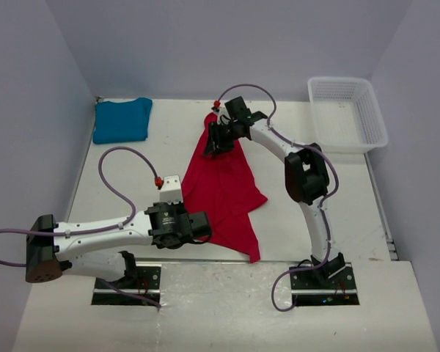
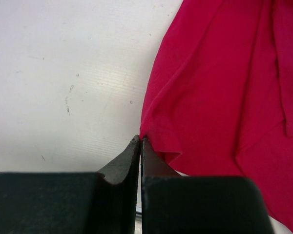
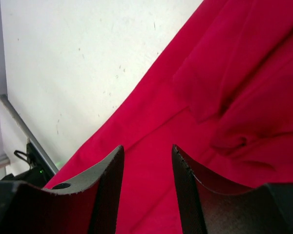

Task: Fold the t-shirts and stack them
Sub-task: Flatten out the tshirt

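The red t-shirt [image 1: 224, 183] lies crumpled and lengthwise in the middle of the table. My left gripper [image 1: 207, 227] sits at its near left edge. In the left wrist view the left gripper [image 2: 140, 139] is shut, and the red t-shirt's [image 2: 219, 92] hem comes to a point right at the tips, with creases fanning out from there. My right gripper [image 1: 218, 141] hangs over the shirt's far end. In the right wrist view the right gripper [image 3: 146, 153] stands open astride the red cloth [image 3: 224, 83]. The teal-blue t-shirt [image 1: 122, 119] lies folded at the back left.
A white mesh basket [image 1: 372, 117] stands at the back right corner. Grey walls close in the table on the left, back and right. Both arm bases are bolted at the near edge.
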Tool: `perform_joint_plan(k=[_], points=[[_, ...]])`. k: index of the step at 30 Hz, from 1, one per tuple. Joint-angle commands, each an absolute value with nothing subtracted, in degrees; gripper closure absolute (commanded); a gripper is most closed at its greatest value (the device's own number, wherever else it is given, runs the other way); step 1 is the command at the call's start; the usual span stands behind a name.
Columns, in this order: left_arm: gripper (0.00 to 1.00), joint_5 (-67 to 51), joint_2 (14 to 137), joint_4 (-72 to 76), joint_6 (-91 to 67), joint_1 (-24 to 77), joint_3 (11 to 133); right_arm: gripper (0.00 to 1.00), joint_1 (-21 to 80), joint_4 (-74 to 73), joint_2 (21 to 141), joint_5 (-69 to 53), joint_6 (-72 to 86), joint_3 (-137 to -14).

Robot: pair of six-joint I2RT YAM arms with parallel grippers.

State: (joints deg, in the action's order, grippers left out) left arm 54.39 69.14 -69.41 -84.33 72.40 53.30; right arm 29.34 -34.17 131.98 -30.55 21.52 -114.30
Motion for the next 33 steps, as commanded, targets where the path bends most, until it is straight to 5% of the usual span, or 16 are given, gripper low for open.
perform_joint_plan(k=[1,33], points=[[1.0,55.9,67.76,-67.85,-84.11,72.51,53.44,0.55,30.23,-34.37,133.42,-36.38,22.76,-116.81],[1.0,54.32,65.65,-64.6,-80.86,72.51,51.15,0.51,27.77,-34.8,139.57,-29.18,25.4,-120.14]])
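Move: My open right hand is above the upper part of the red t-shirt. The turned-over flap I want is about 3 cm ahead, 2 cm to the left and roughly 7 cm below; the folded blue shirt lies some 12 cm ahead and 30 cm left of this hand, the red sleeve end about 18 cm back and 16 cm right, low on the table. From my left hand, already gripping the near-left edge, the flap is roughly 27 cm ahead, 10 cm right and 13 cm below. I sink my right hand about 6 cm to the turned-over flap, first easing 2 cm back and to the left, then, once low, drifting a couple of centimetres right and forward again along the cloth. The fingers stay about half open, straddling the flap's tip, and the wrist tips by some 5 to 10 degrees. My left hand stays put, keeping its pinch on the shirt's edge. ##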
